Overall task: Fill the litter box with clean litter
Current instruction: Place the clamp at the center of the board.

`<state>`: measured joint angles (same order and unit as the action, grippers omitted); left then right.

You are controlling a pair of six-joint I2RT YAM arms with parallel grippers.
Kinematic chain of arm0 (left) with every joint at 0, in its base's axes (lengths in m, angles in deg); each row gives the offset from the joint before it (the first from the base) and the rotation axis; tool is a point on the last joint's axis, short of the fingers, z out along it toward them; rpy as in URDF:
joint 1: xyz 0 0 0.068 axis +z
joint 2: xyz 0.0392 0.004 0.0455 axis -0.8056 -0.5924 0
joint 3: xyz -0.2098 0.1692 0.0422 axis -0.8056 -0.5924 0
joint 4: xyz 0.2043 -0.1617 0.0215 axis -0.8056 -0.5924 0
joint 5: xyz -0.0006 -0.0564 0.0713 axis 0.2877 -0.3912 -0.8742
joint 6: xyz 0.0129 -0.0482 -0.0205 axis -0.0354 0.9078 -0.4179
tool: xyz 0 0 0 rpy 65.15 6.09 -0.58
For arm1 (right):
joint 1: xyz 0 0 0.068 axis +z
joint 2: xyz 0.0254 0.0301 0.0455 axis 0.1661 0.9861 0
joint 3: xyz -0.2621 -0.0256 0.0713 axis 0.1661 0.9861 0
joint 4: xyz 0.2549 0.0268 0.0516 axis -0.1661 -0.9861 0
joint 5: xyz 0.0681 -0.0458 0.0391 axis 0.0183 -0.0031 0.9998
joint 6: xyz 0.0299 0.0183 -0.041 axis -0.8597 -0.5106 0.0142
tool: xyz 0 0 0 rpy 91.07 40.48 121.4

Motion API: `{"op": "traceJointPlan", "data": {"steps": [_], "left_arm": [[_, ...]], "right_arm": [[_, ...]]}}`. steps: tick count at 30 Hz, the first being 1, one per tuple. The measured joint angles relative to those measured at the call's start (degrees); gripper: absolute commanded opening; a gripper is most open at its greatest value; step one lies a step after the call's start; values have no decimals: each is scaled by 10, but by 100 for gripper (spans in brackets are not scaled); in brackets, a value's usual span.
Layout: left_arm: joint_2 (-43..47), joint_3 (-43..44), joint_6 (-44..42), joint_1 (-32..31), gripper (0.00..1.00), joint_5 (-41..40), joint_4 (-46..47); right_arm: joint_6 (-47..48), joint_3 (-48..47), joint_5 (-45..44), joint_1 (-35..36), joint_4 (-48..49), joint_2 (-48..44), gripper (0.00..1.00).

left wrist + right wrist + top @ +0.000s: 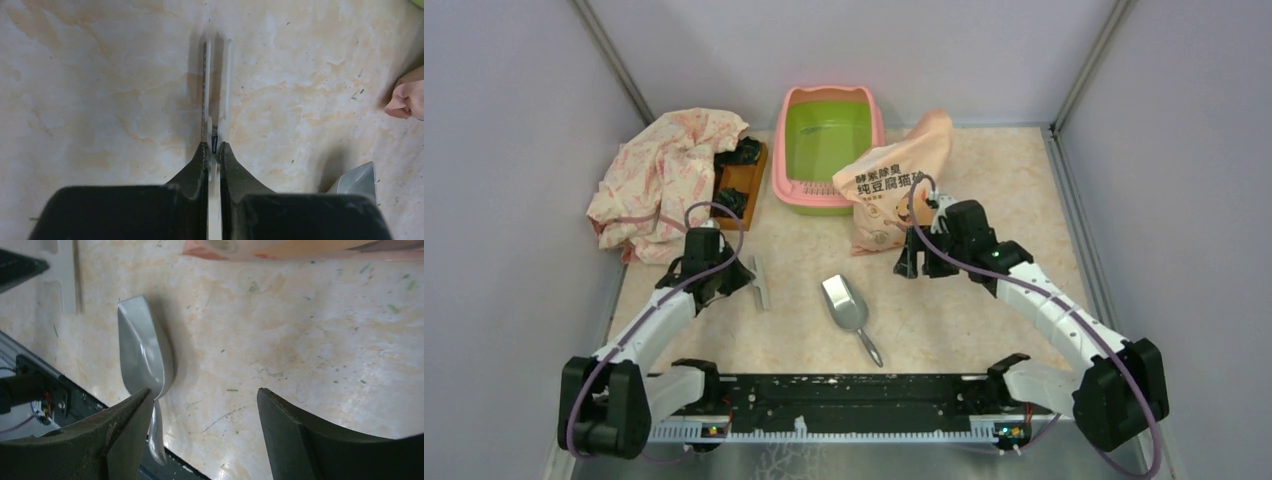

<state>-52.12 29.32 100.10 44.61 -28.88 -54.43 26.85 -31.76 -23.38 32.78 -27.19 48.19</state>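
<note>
The litter box (876, 125), pink-rimmed and lime-green inside, stands at the back centre. No granules show in it. The peach-pink bag (894, 185) of clean litter leans against the box's right front corner; the litter itself is hidden inside. My right gripper (921, 268) hangs open just below the bag's lower right end, nothing between its fingers (132, 425), the bag's edge (280, 247) lying beyond them. My left gripper (742, 275) is shut on a thin white flat tool (216, 75) that is just above the table (100, 100) and points away from me.
A silver metal scoop (847, 305) lies between the arms, near my right gripper's left finger (145, 355). A crumpled pink-patterned cloth (664, 175) and a brown wooden block (742, 178) sit at the back left. Grey walls close in three sides.
</note>
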Motion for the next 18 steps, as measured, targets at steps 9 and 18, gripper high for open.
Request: {"op": "traceJointPlan", "data": {"steps": [9, 18], "left_arm": [[-32, -26, 31, 78, 60, 14, 59], [-36, -38, 54, 130, 99, 54, 82]], "right_arm": [[-9, 11, -84, 181, -13, -45, 76], [-58, 66, -186, 346, -13, -52, 71]]}}
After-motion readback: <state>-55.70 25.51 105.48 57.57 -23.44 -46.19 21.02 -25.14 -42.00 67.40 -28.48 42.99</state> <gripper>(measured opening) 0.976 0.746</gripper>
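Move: The left hand holds the clamp between shut fingers; its spot on the board is some 3 cm below and 2 cm to the left. From there, the tray lies about 18 cm ahead and level sideways, and the scoop 8 cm back and 22 cm right. The empty right hand has the scoop about 11 cm back, 12 cm left and 11 cm below, with the litter bag about 14 cm ahead and 3 cm left. Left hand opens wide, releasing the clamp while drifting 4 cm left; right swings 11 cm back and leftward towards the scoop. ##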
